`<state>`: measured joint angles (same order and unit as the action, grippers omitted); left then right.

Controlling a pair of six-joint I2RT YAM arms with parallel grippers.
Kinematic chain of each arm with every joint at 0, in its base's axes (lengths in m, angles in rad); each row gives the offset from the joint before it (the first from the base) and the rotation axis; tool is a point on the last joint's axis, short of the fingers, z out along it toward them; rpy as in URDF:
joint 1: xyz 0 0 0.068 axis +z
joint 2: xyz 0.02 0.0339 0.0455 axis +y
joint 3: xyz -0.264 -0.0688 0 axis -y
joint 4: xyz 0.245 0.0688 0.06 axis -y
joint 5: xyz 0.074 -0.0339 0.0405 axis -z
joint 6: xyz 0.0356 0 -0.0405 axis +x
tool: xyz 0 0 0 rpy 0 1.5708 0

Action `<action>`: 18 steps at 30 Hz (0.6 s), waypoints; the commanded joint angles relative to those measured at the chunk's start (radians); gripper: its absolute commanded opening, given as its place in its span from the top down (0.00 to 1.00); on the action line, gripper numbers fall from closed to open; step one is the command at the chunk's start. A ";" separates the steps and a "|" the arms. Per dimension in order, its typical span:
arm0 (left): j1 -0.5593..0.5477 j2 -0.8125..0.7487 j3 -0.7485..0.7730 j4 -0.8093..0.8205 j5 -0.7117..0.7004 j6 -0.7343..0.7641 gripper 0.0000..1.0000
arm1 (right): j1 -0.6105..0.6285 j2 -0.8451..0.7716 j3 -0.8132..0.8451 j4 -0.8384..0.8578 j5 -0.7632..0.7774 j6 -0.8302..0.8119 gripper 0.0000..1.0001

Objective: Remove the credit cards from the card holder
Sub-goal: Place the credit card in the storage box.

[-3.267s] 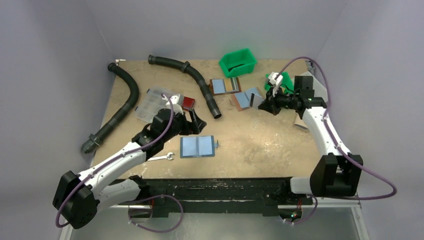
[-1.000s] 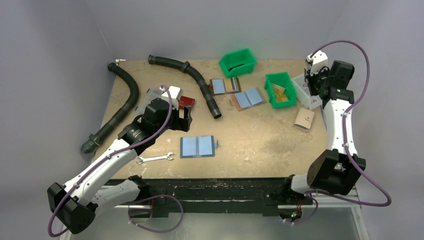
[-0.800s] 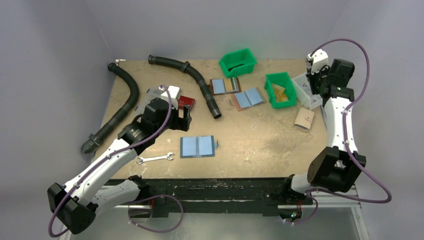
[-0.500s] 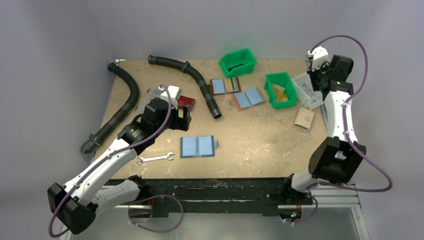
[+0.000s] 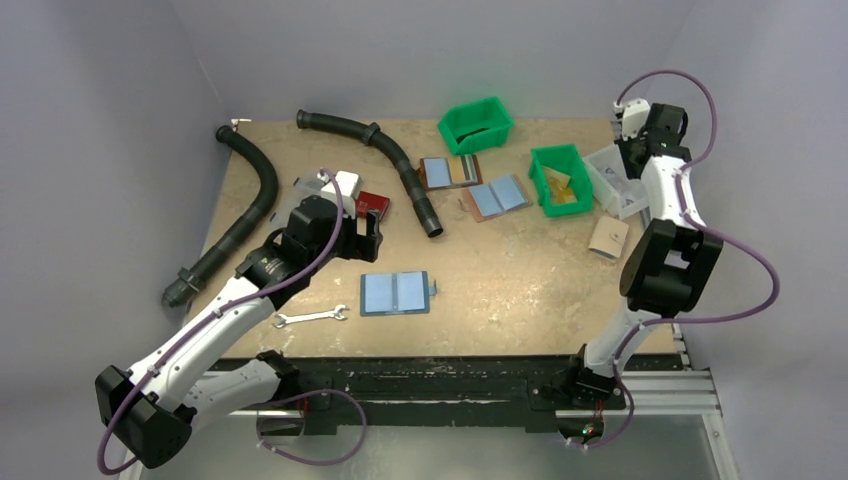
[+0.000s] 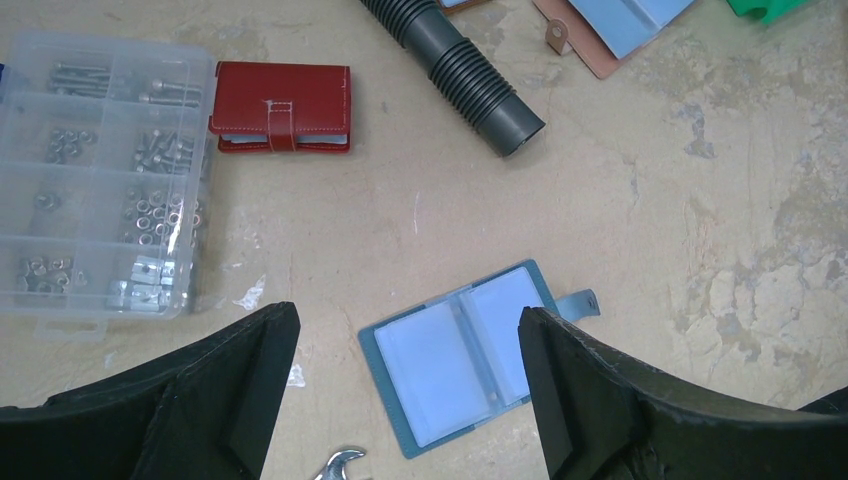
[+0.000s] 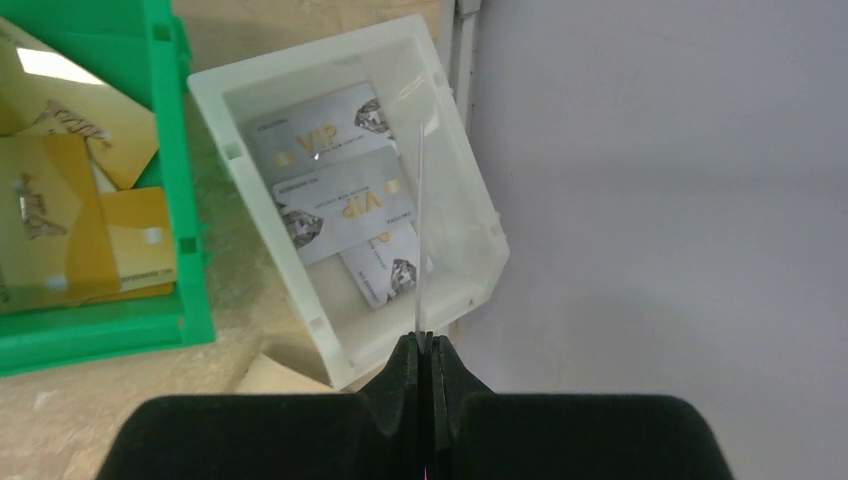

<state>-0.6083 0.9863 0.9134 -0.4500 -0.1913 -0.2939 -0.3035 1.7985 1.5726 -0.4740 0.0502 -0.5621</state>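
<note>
The card holder (image 5: 396, 293) lies open and flat on the table, dark blue with pale-blue pockets and a snap tab; in the left wrist view the card holder (image 6: 470, 355) sits between and below the fingertips. My left gripper (image 5: 366, 230) (image 6: 408, 335) hovers above and just left of it, open and holding nothing. My right gripper (image 5: 630, 155) (image 7: 425, 345) is shut on a credit card (image 7: 421, 230), seen edge-on as a thin upright strip. It hangs over a white bin (image 7: 300, 265) (image 5: 604, 160) holding three silver VIP cards (image 7: 340, 205).
A green bin (image 5: 548, 153) (image 7: 185, 200) with gold cards stands beside the white one. Two brown-backed holders (image 5: 497, 197) (image 5: 447, 171), another green bin (image 5: 474, 124), a tan wallet (image 5: 608, 238), black hoses (image 5: 412, 182), a red wallet (image 6: 283, 105), a screw organiser (image 6: 100, 180) and a wrench (image 5: 310, 318) lie around.
The right arm has carried a card from the brown holder to above the white bin, and its elbow has folded in. The left gripper has drawn back slightly and stays open.
</note>
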 commanded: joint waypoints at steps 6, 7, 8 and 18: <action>0.015 0.009 0.002 0.017 -0.014 0.019 0.13 | -0.002 0.131 0.134 0.012 0.092 0.054 1.00; 0.015 0.010 0.002 0.016 -0.016 0.019 0.13 | -0.002 0.143 0.137 0.012 0.094 0.057 1.00; 0.016 0.011 0.001 0.017 -0.015 0.019 0.13 | 0.000 0.153 0.141 0.012 0.097 0.057 0.99; 0.023 0.017 0.001 0.016 -0.013 0.019 0.13 | 0.015 0.210 0.164 -0.020 0.062 0.078 0.65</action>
<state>-0.5949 1.0019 0.9131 -0.4500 -0.1932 -0.2939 -0.2989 2.0285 1.6848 -0.4881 0.1318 -0.5064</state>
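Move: I still hold the card in my right hand, its long end sticking out beyond the fingertips. The white storage box is about 3 cm ahead, 1 cm to the right and some 15 cm below. The green box with gold cards stands roughly 14 cm to the white box's left, level with it. The beige card holder lies about 12 cm back and 4 cm to my right hand's left. From my left hand, the white box is some 23 cm ahead and 56 cm to the right. I sink my right hand about 7 cm towards the inside of the white storage box, easing a couple of centimetres forward and slightly right in the first half, then going nearly straight down while the fingers tip a little steeper. Near the end I open the fingers about a third of the way and let go of the card above the silver cards. ##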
